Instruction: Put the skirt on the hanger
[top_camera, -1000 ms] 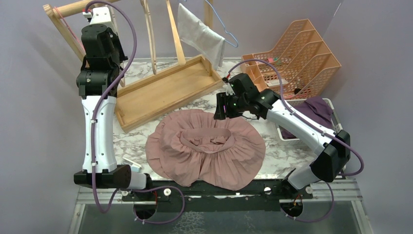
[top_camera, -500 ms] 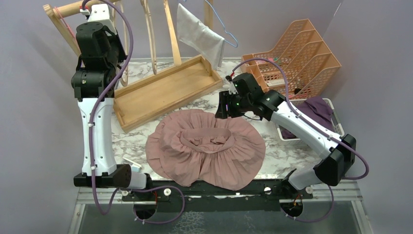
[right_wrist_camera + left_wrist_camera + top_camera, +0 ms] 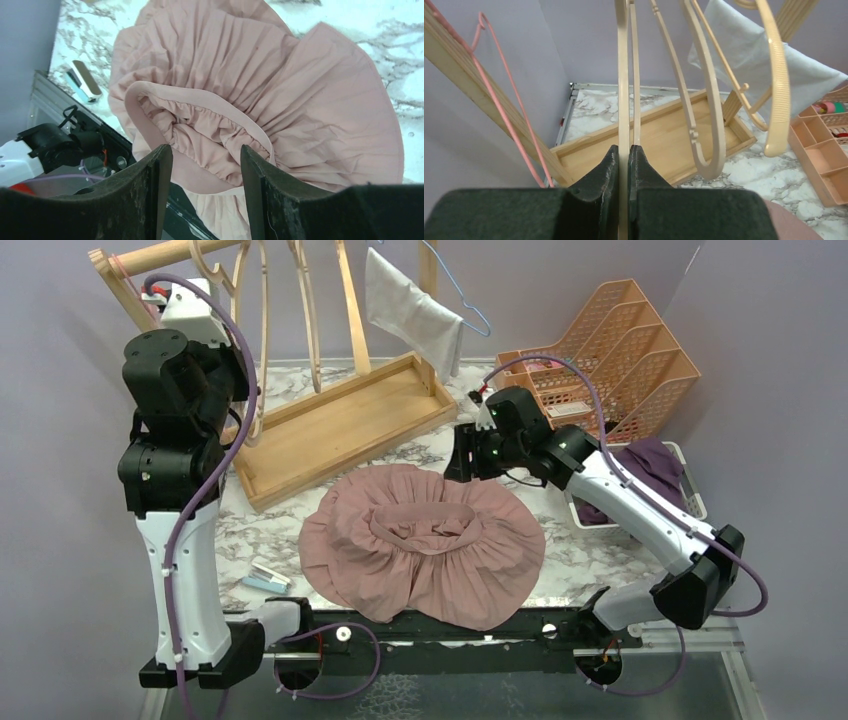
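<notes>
The pink pleated skirt (image 3: 420,545) lies spread flat on the marble table, its elastic waistband facing up (image 3: 200,107). My left gripper (image 3: 623,150) is shut on the thin edge of a pale wooden hanger (image 3: 623,75), which is lifted off the wooden rack at the back left (image 3: 262,335). My right gripper (image 3: 462,455) hovers open over the skirt's far edge. Nothing is between its fingers (image 3: 206,152), and the waistband shows below them.
Other wooden hangers (image 3: 704,100) and a pink wire hanger (image 3: 499,100) hang beside the held one. A wooden tray (image 3: 340,430) sits below the rack. At the back are a white cloth (image 3: 410,310) and an orange organizer (image 3: 610,350). A purple cloth (image 3: 650,465) lies right; a small clip (image 3: 265,578) lies near left.
My left arm has moved up and toward the front, still holding the hanger. The right arm has risen slightly above the skirt.
</notes>
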Controlling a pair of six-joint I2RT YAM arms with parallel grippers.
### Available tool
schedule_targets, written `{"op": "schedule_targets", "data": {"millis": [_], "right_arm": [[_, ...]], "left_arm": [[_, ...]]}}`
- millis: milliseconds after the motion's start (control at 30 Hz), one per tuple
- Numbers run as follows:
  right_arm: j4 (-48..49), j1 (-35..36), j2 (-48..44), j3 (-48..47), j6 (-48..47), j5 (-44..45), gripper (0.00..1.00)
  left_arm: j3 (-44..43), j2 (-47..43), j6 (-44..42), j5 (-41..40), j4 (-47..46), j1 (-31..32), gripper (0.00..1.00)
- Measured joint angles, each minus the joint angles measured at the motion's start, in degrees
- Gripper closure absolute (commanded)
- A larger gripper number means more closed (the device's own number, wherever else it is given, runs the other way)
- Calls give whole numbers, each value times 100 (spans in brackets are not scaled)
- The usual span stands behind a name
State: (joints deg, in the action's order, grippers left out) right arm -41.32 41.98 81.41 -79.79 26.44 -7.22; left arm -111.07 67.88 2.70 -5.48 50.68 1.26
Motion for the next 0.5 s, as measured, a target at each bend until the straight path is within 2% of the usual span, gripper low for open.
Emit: {"op": "schedule_targets", "data": {"millis": [267,500], "right_arm": [[96,0,-501,-358,-492,-262,42],[916,0,-1674,-59,-603,-170,42]], "left_arm": [[-109,-435,-168,675,229,17,100],[136,-883,-326,1298,221,122,100]]}}
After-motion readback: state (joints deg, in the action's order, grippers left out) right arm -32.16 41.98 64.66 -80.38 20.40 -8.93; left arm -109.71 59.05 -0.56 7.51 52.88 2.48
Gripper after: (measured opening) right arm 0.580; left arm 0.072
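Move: The left hand already holds the wooden hanger high up; the skirt's waistband lies about 27 cm to its right, 10 cm back and 48 cm below. The wooden tray is some 12 cm ahead of this hand, 11 cm to its right and 48 cm down. From the open right hand, the gripped part of the hanger is about 35 cm left, 4 cm ahead and 27 cm higher; the waistband lies roughly 6 cm left, 4 cm back and 22 cm below. Upward and quickening, the right hand leaves its place over the skirt, climbing about 14 cm with a small drift back while its fingers, still open, tip up some 25 degrees from their downward slant. Backward and to the right, the left hand draws the gripped hanger away from the rack, swinging clockwise and staying high above the table. ##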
